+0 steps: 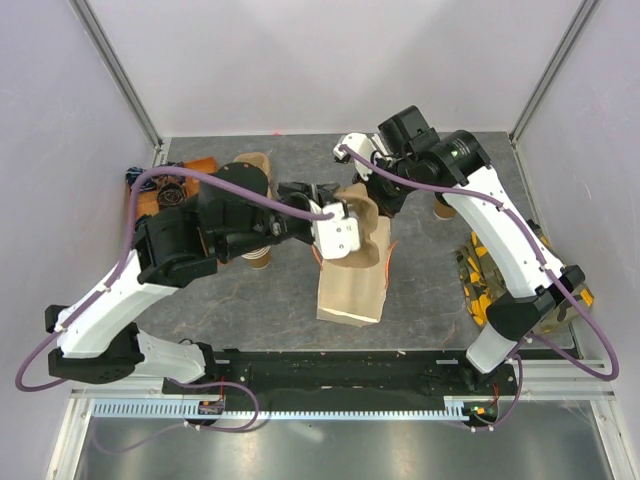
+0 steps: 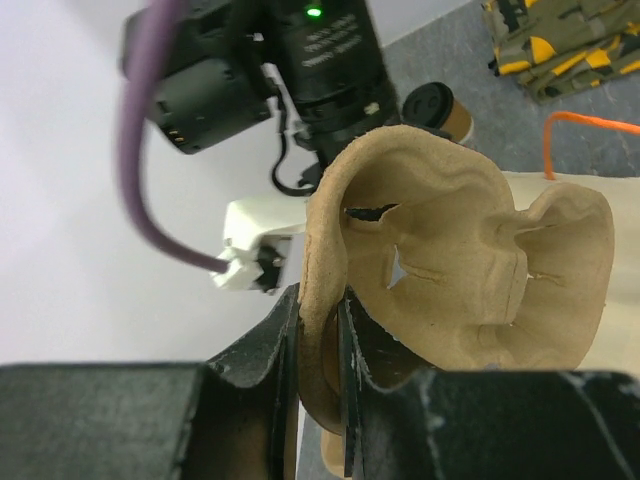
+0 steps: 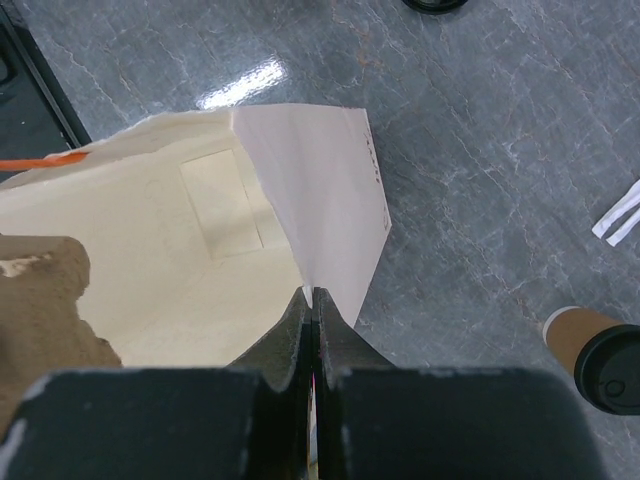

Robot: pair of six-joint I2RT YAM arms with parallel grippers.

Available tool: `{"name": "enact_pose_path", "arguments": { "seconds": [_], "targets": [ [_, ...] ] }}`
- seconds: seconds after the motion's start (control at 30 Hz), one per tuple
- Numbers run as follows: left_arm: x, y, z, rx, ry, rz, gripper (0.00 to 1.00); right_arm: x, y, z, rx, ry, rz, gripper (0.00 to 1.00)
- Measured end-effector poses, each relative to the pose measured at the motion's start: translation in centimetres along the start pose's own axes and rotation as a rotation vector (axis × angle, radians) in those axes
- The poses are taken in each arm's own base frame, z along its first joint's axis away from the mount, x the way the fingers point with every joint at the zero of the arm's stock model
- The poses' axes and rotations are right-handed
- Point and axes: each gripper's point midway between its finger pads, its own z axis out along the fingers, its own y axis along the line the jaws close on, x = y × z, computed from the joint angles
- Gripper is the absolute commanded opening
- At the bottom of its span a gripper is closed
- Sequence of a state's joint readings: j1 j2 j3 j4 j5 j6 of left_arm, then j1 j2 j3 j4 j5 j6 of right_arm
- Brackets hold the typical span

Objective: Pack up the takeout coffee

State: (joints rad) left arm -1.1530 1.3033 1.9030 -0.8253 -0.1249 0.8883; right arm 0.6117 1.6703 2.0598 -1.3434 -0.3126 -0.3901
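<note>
The takeout coffee (image 3: 598, 352), a tan paper cup with a black lid, stands upright on the grey table to the right of the bag; it also shows behind the carrier (image 2: 441, 106) and half hidden by the right arm (image 1: 443, 209). My left gripper (image 2: 318, 305) is shut on the rim of a moulded pulp cup carrier (image 2: 470, 270), held on edge over the mouth of the paper bag (image 1: 350, 285). My right gripper (image 3: 312, 296) is shut on the bag's upper edge (image 3: 325, 190) and holds it up. The bag's inside (image 3: 180, 250) shows pale and bare, with the carrier (image 3: 40, 290) at its left.
A pile of yellow-and-black packets (image 1: 482, 280) lies at the right. A brown cup (image 1: 258, 259) stands under the left arm, with another tan carrier (image 1: 256, 166) and an orange object (image 1: 190, 166) behind it. A white paper strip (image 3: 620, 215) and a black lid (image 3: 435, 4) lie beyond the bag.
</note>
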Motion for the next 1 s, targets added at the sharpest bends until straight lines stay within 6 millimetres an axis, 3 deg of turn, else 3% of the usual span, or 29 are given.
{"name": "enact_pose_path", "arguments": {
  "seconds": [0.4, 1.0],
  "targets": [
    [2.5, -5.8, 2.9, 0.077, 0.094, 0.047, 0.02, -0.3, 0.6, -0.4, 0.000, -0.016, 0.006, 0.00],
    [7.0, -13.4, 4.2, 0.202, 0.163, 0.079, 0.02, -1.6, 1.9, -0.9, -0.010, -0.070, -0.032, 0.00]
  ]
}}
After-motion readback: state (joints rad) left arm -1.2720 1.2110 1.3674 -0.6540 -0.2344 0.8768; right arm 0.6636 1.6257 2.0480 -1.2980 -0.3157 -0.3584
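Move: The open mouth of the paper bag lies about 16 cm below the left hand, some 2 cm back and 3 cm to its right. From that hand the paper cup stack is roughly 11 cm ahead, 21 cm left and 38 cm down; the loose black lid is 23 cm ahead, 10 cm left. From the right hand, pinching the rim, the mouth's middle is about 8 cm back and 5 cm left, 1 cm lower; the lidded coffee cup is 15 cm ahead, 15 cm right, on the table. The cup carrier, still gripped by its edge, is lowered about 15 cm by the left hand into the bag's open mouth, drifting slightly back and right early on, while the wrist tilts some 15 degrees so the right-pointing fingers dip more steeply. The right hand keeps its shut pinch on the bag's far right rim and eases a couple of centimetres up, left and back. ##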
